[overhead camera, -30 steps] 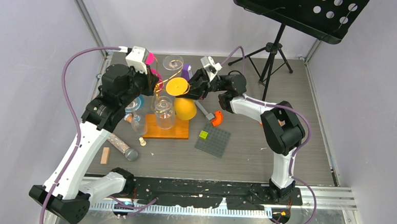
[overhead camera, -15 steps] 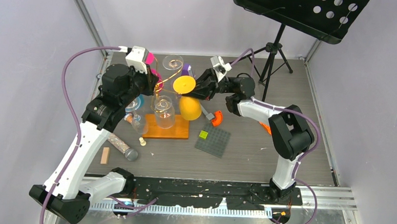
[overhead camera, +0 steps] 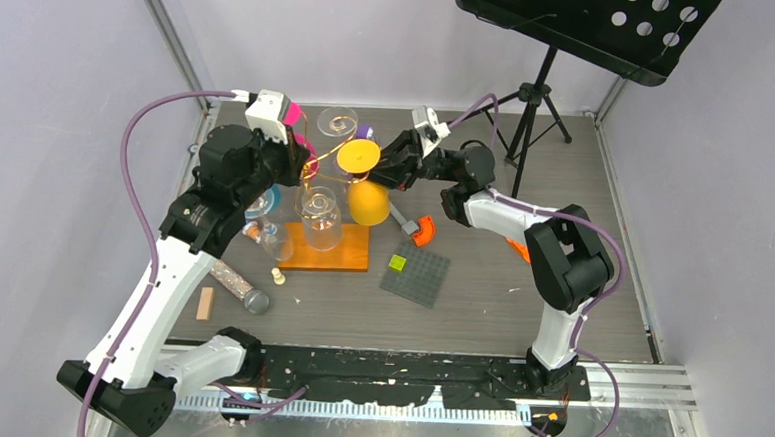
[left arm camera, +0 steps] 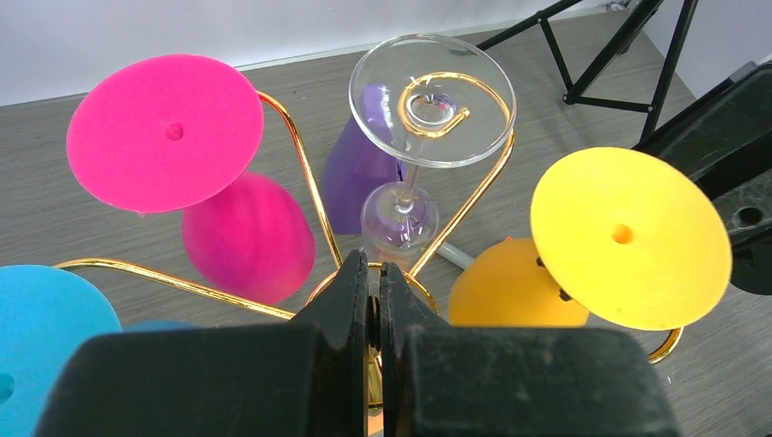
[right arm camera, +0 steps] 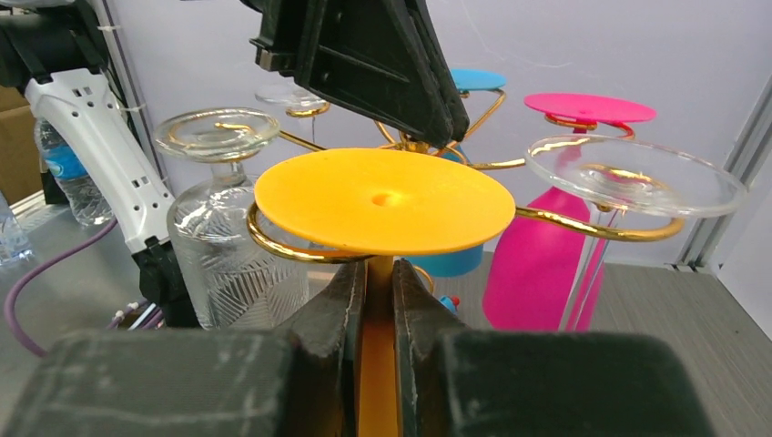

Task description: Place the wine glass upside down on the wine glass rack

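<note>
The wine glass is yellow-orange and hangs upside down, its flat foot (overhead camera: 359, 156) up and its bowl (overhead camera: 368, 204) below. My right gripper (right arm camera: 380, 273) is shut on its stem (right arm camera: 378, 364) just under the foot (right arm camera: 382, 200). The foot lies over a gold scroll arm (right arm camera: 273, 244) of the wine glass rack (overhead camera: 351, 257), with the stem inside the curl. My left gripper (left arm camera: 373, 273) is shut on the top of the rack's gold central stem. In the left wrist view the yellow foot (left arm camera: 630, 238) is at the right.
The rack's other arms hold upside-down glasses: pink (left arm camera: 164, 132), clear (left arm camera: 432, 100), blue (left arm camera: 45, 328) and a patterned clear one (right arm camera: 237, 255). A purple glass (left arm camera: 355, 173) stands behind. A black music stand (overhead camera: 594, 24) is at the back right. A grey baseplate (overhead camera: 416, 275) and a bottle (overhead camera: 240, 283) lie on the table.
My right gripper has carried the yellow glass slightly right and then back towards the rack. Its foot now lies over the gold curl. The left arm has not moved.
</note>
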Available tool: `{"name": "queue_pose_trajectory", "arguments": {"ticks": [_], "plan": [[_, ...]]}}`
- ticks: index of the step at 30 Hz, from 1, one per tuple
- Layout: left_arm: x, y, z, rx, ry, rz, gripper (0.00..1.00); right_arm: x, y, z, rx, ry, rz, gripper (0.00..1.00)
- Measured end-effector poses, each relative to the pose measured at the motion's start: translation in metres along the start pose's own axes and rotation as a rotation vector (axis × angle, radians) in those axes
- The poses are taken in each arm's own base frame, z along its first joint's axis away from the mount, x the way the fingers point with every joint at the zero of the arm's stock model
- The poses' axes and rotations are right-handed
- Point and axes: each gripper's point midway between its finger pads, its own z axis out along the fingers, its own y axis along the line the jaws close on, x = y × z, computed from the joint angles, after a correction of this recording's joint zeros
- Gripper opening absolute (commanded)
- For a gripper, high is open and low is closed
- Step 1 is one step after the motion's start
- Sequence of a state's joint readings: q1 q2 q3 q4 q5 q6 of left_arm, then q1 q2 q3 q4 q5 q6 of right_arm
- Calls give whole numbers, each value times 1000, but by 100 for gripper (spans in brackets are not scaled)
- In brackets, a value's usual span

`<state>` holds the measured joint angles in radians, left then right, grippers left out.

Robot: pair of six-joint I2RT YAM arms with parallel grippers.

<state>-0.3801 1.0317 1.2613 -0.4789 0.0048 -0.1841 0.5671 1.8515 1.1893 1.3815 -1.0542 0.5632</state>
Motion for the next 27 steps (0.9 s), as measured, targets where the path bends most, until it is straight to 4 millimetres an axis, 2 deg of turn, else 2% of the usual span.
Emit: {"name": "queue_pose_trajectory", "arguments": {"ticks": [6, 10, 15, 19, 23, 27], "plan": [[0, 0, 0, 0, -2, 0, 0, 9, -5, 1, 18, 26, -1, 9], [0, 0, 0, 1, -1, 0, 0, 11, -3, 3, 9, 30, -10, 19], [0, 0, 0, 1, -1, 0, 0, 11, -2, 3, 0, 33, -21, 36], [0, 0, 0, 0, -2, 0, 0, 11, -1, 2, -3, 33, -31, 44], [0, 0, 0, 0, -2, 0, 0, 6, 0, -3, 4, 31, -43, 51], [0, 0, 0, 0, -1, 0, 0, -8, -3, -14, 28, 22, -76, 59]]}}
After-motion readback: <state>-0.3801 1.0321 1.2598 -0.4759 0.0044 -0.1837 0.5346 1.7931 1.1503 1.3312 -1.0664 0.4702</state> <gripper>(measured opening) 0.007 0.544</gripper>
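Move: The right hand holds the yellow wine glass upside down by its stem. The rack hook meant for it is only about 1 cm farther left and 3 cm above the hand point, level fore-and-aft. A clear wine glass hangs some 7 cm ahead and 4 cm left of that hand; a patterned clear glass is 7 cm back and 8 cm left, both bodies a little lower. From the left hand, shut at the rack's centre, the hook is about 10 cm right, level fore-and-aft, at nearly equal height. Still pinching the yellow glass's stem, the right hand lowers it about 1 cm and eases slightly left to bring its foot down onto the hook. The fingers then open to about half and let go of the stem; the hand backs away to the right by some 2 cm, rising about 1 cm. The left hand stays still, closed at the rack's centre. ##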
